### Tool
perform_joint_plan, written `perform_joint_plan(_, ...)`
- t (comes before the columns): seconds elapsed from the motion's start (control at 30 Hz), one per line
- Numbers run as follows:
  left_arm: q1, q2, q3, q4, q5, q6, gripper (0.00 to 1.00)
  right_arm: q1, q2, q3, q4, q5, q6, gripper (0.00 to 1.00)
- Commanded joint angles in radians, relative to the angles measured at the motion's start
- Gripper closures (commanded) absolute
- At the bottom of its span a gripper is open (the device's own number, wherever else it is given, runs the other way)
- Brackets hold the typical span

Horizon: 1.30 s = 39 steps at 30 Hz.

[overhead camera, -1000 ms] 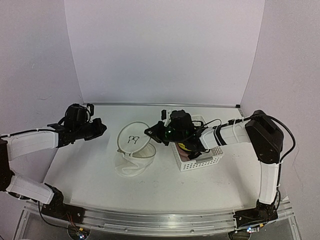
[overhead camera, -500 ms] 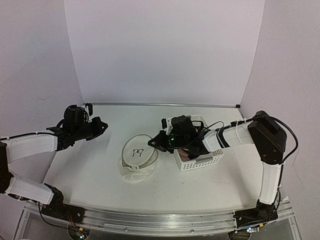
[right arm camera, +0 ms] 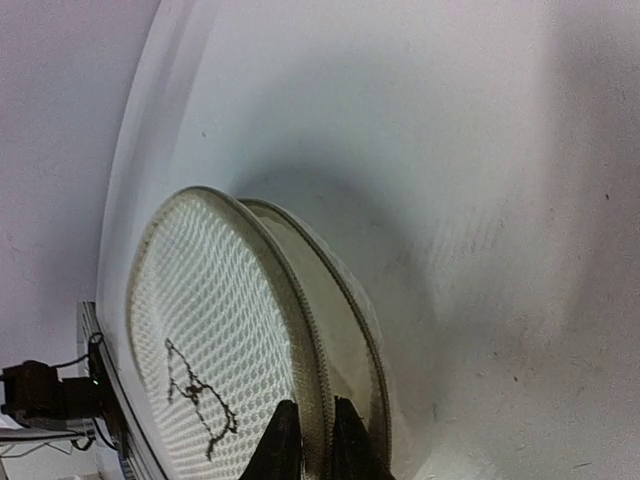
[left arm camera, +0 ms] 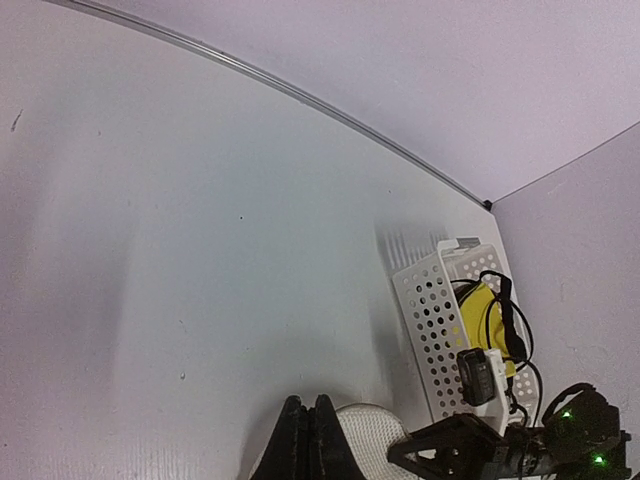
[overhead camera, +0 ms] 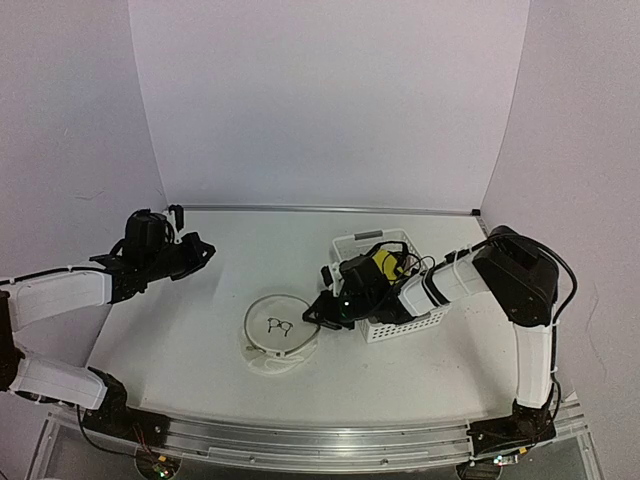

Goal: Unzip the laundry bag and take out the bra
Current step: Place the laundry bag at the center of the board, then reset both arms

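Note:
The laundry bag (overhead camera: 283, 343) lies flattened to a white mesh disc on the table, black mark up. My right gripper (overhead camera: 317, 317) reaches low from the right, its fingers pinching the bag's zippered rim. In the right wrist view the rim (right arm camera: 318, 400) runs between the two narrowly parted fingers of that gripper (right arm camera: 308, 440). The bra (overhead camera: 383, 265), yellow with black straps, lies in the white basket (overhead camera: 405, 325); it also shows in the left wrist view (left arm camera: 480, 315). My left gripper (overhead camera: 204, 251) hovers shut and empty over the table's left; its closed gripper (left arm camera: 309, 440) points toward the bag (left arm camera: 365, 435).
The perforated white basket (left arm camera: 430, 330) stands right of the bag, close behind my right arm (overhead camera: 450, 280). White walls enclose the back and sides. Bare tabletop (overhead camera: 260, 245) stretches from the bag to the back wall.
The bag, held up and half open a second ago, has come down and flattened onto the table. My right gripper dropped forward with it, uncovering the bra in the basket. The left arm barely moved.

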Motion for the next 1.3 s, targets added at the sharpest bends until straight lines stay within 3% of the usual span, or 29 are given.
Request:
perform_joint_plan(0.0,0.004,-0.034,-0.004,0.051,0.001,0.006,1.00,0.000,0.009,-0.015,-0.002,0.010,-0.029,0.81)
perform_joint_plan(0.2,0.004,-0.028,0.001,0.049,-0.004,0.010,1.00,0.000,-0.040,-0.019,-0.018,0.035,-0.038,0.67)
perform_joint_plan(0.57,0.004,-0.028,0.013,0.041,-0.024,0.030,1.00,0.000,-0.179,0.007,-0.115,0.089,-0.092,0.54)
perform_joint_plan(0.73,0.004,-0.027,0.026,0.031,-0.032,0.048,0.93,0.001,-0.240,0.035,-0.221,0.188,-0.181,0.47)
perform_joint_plan(1.0,0.004,-0.026,0.097,-0.037,-0.071,0.117,0.62,-0.004,-0.346,0.031,-0.294,0.414,-0.384,0.32)
perform_joint_plan(1.13,0.005,0.001,0.184,-0.136,-0.120,0.173,0.45,-0.047,-0.393,0.018,-0.309,0.488,-0.450,0.20)
perform_joint_plan(1.27,0.019,0.043,0.280,-0.229,-0.140,0.231,0.10,-0.144,-0.449,-0.018,-0.310,0.500,-0.472,0.10)
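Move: The laundry bag's middle lies about 7 cm to the right gripper's left, 4 cm back towards the base and slightly below; that gripper still has the right rim of the bag's lid between its fingertips. The white basket's middle is some 16 cm to the right gripper's right and 7 cm ahead; the yellow bra in it lies 16 cm right and 11 cm ahead. From the idle left gripper the bag is about 15 cm right, 9 cm back and 17 cm below. Lower the right gripper another 2 cm with the bag's lid rim, opening its fingers wide to let go. Then lift it clear, some 12 cm up, while carrying it right and a little forward towards the basket's left side, swinging the fingers about 30 degrees clockwise to point more forward. Late on, open the left gripper and raise it about 4 cm. ##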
